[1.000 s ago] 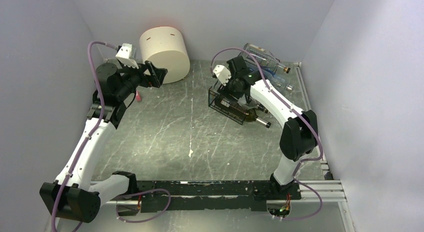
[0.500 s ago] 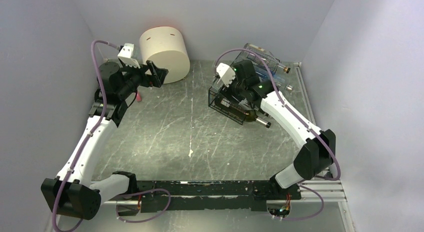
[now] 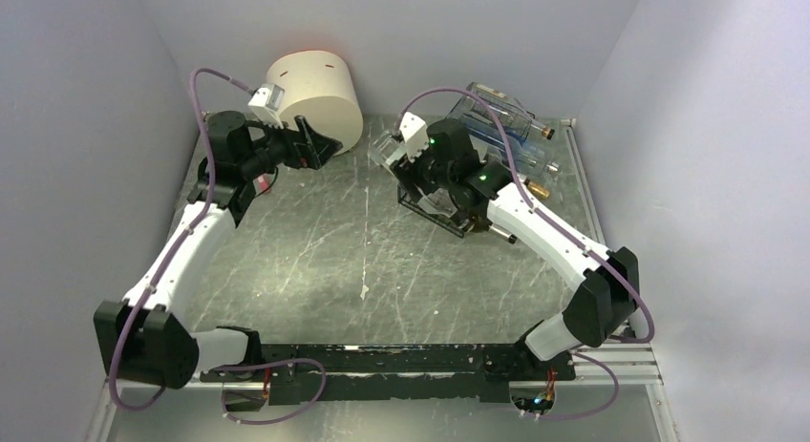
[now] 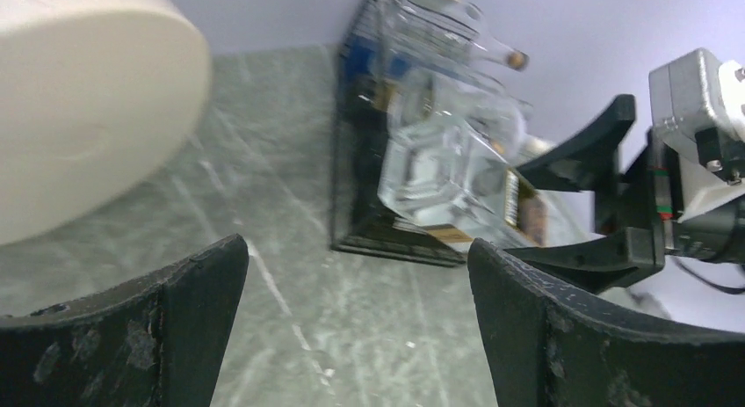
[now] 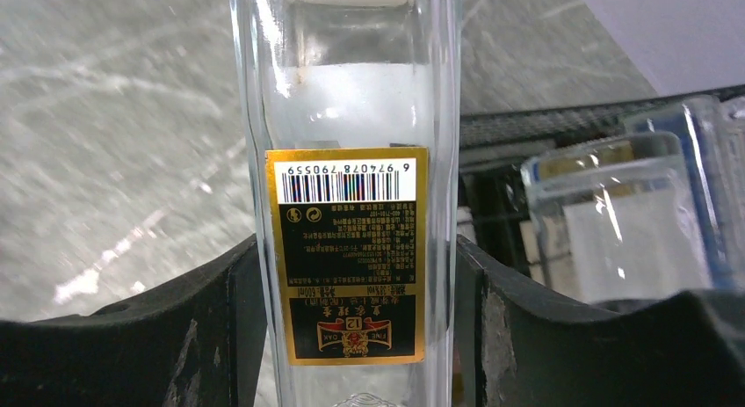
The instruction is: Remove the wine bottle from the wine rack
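Note:
My right gripper (image 5: 356,288) is shut on a clear wine bottle (image 5: 351,90) with a gold and black label, both fingers pressed to its sides. From above, that bottle (image 3: 386,147) hangs just left of the black wire wine rack (image 3: 427,201), with the right gripper (image 3: 406,160) behind it. A dark bottle (image 3: 475,222) still lies in the rack, neck pointing right. My left gripper (image 4: 356,279) stands open with nothing in it, facing the rack (image 4: 386,242) and the held bottle (image 4: 439,165) from the left.
A cream cylinder (image 3: 313,100) stands at the back left, close behind the left gripper (image 3: 315,146). More clear bottles (image 3: 497,113) lie at the back right near the wall, and another clear bottle (image 5: 606,222) lies beside the rack's mesh (image 5: 527,126).
The right arm has carried the clear bottle up and leftward off the rack. The left arm has swung right, toward the rack, still open.

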Controlling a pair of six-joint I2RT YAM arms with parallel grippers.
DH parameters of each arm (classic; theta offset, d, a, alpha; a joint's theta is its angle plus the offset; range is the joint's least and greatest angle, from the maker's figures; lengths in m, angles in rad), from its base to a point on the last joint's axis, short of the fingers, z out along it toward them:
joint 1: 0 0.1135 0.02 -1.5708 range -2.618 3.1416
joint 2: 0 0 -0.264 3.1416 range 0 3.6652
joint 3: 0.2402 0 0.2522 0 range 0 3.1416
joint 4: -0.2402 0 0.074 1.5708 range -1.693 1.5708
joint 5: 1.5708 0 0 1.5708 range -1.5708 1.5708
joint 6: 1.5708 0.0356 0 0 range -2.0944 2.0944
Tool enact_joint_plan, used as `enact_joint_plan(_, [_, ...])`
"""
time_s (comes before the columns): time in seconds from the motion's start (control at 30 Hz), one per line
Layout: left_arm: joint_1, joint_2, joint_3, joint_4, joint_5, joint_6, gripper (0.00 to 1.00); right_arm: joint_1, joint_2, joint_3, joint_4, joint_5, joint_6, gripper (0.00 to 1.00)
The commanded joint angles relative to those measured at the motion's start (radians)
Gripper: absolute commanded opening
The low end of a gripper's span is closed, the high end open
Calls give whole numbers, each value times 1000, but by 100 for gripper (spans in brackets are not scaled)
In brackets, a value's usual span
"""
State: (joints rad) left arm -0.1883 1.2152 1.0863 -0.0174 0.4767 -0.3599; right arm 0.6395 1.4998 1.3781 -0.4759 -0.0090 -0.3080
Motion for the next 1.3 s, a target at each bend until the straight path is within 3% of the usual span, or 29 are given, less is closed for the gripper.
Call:
enact_joint_plan(0.0, [-8,96,15,144,286,-192,99,20,-61,-23,336,2,225,0])
enact_joint_plan(0.23, [-8,160,-40,297,392,-324,99,54,-3,-39,455,24,375,0])
enact_joint_plan(0.6, [-27,28,-49,187,177,-140,99,51,12,-32,470,235,951,0])
enact_joint_plan(0.77, [-180,-93,-70,111,-18,147,99,20,43,89,282,237,1178,0])
enact_joint_plan(0.9, [-313,-279,-235,208,-166,440,99,-62,43,123,211,58,1254,0])
enact_joint_plan(1.03, [-357,-417,-372,278,-115,693,99,-164,25,101,207,-139,1307,0])
enact_joint_plan(1.17, [-393,-442,-376,181,-38,942,96,-215,39,136,148,-267,1316,0])
enact_joint_plan(1.27, [-433,-458,-423,211,-9,1139,94,-237,60,156,133,-382,1336,0])
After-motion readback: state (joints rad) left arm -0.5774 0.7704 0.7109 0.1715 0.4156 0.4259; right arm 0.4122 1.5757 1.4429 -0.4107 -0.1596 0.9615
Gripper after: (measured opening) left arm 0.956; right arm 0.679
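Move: The right hand already holds the wine bottle clear of the wine rack. The left hand's open fingers, to which it is to be offered, wait some 17 cm to the left, roughly 2 cm farther out and 8 cm higher; the rack's middle lies about 12 cm right, 5 cm ahead and 12 cm below. The white tub stands roughly 19 cm left and 15 cm ahead, 8 cm lower. From the left hand, the wine bottle is some 17 cm right, 2 cm back and 8 cm below. Keeping its pinch on the wine bottle, the right hand carries it about 5 cm left, then swings back right and some 4 cm farther out, rising slightly, while the wrist rolls about 80 degrees around the line of its fingers to bring the neck round to the robot's side. The left hand, empty and wide open, first dips right and down, then comes up again and draws back about 13 cm, its wrist rolling some 50 degrees so that the fingers end up pointing mainly to the right. ##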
